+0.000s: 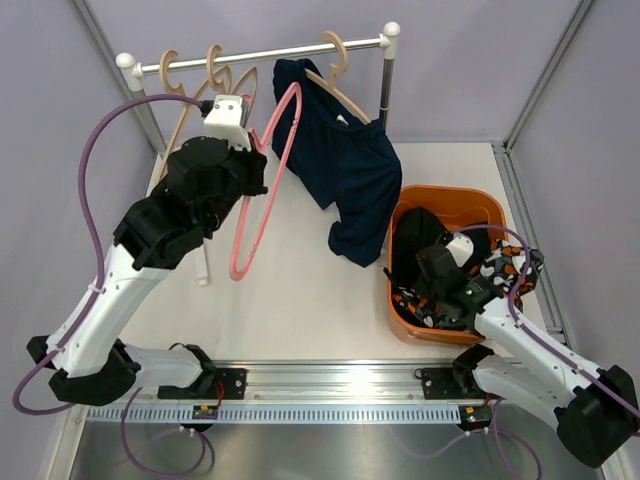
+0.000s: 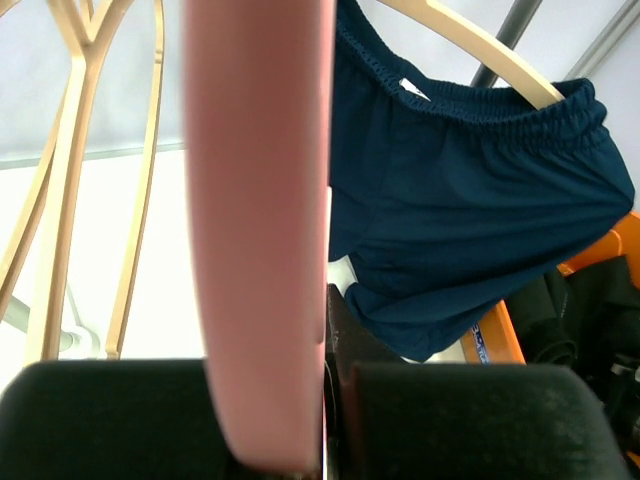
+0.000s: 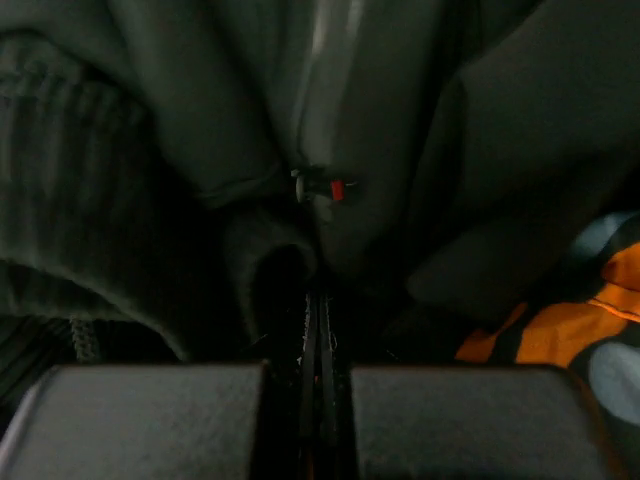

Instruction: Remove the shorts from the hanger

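Dark navy shorts [image 1: 345,165] [image 2: 470,200] hang from a wooden hanger [image 1: 345,92] [image 2: 480,45] on the rail, drooping toward the basket. My left gripper [image 1: 252,135] [image 2: 290,400] is shut on a bare pink hanger [image 1: 262,190] [image 2: 260,200], held just left of the navy shorts. Black shorts [image 1: 420,230] [image 3: 200,120] and orange-patterned shorts [image 1: 512,270] [image 3: 590,300] lie in the orange basket [image 1: 450,193]. My right gripper [image 1: 425,262] [image 3: 318,330] sits low in that basket, its jaws pressed together against the black cloth with nothing visibly between them.
Two empty wooden hangers [image 1: 185,100] [image 2: 80,200] hang at the left of the rail [image 1: 270,52]. The rack's right upright [image 1: 388,90] stands behind the navy shorts. The basket's rim [image 2: 600,250] shows below the shorts. Frame posts border the table.
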Tool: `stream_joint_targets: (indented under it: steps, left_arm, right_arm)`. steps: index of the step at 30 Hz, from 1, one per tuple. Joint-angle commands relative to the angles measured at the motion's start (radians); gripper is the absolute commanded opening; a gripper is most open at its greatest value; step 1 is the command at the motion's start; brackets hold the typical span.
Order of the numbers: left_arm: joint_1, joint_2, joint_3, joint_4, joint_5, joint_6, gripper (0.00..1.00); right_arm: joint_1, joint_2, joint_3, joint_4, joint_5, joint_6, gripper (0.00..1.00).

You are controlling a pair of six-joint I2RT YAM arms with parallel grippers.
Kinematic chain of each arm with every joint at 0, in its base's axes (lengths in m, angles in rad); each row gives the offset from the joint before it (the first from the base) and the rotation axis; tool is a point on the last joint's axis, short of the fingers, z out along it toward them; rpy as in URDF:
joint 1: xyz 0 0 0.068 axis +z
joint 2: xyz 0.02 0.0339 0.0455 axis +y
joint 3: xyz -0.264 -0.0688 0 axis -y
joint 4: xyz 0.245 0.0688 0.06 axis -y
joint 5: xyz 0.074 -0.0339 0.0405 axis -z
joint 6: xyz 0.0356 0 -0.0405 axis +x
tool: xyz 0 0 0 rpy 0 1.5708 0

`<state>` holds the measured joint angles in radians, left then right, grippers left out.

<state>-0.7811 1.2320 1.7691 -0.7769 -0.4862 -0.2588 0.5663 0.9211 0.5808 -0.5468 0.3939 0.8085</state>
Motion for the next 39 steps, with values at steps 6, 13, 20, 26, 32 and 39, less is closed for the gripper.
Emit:
stream_joint_targets:
  steps: [6, 13, 20, 26, 32, 39]
  left_arm:
    - [0.051, 0.15, 0.205, -0.054, -0.061, 0.024, 0.0]
    - [0.21, 0.277, 0.341, -0.068, 0.101, 0.038, 0.0]
    - [0.287, 0.399, 0.48, 0.016, 0.173, 0.122, 0.0]
    - [0.347, 0.515, 0.581, 0.05, 0.199, 0.148, 0.01]
    - [0.368, 0.578, 0.564, 0.131, 0.192, 0.207, 0.05]
    - [0.381, 0.623, 0.56, 0.136, 0.198, 0.22, 0.05]
  right_arm:
    - [-0.005, -0.172, 0.27, -0.108, 0.068, 0.023, 0.3]
    - [-0.005, -0.237, 0.481, -0.18, 0.095, -0.094, 0.61]
    - [-0.005, -0.238, 0.57, -0.173, 0.066, -0.17, 0.63]
    - [-0.005, -0.231, 0.576, -0.154, 0.016, -0.189, 0.63]
    - [-0.005, -0.268, 0.551, -0.153, -0.006, -0.204, 0.64]
    - [-0.005, -0.272, 0.553, -0.165, -0.018, -0.223, 0.64]
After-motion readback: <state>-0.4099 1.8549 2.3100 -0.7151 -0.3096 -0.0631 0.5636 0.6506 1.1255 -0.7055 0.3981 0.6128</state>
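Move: The left hand holds the empty pink hanger, with the rail about 24 cm straight ahead and roughly level. The navy shorts hang some 18 cm ahead, 21 cm to its right and 20 cm lower; empty wooden hangers hang about 21 cm ahead, 12 cm left and 10 cm lower. The right hand is shut on black shorts inside the orange basket, whose middle lies roughly 5 cm ahead and 5 cm right. Left hand carries pink hanger 20 cm forward to the rail; right opens, releasing black shorts, and rises 25 cm. ##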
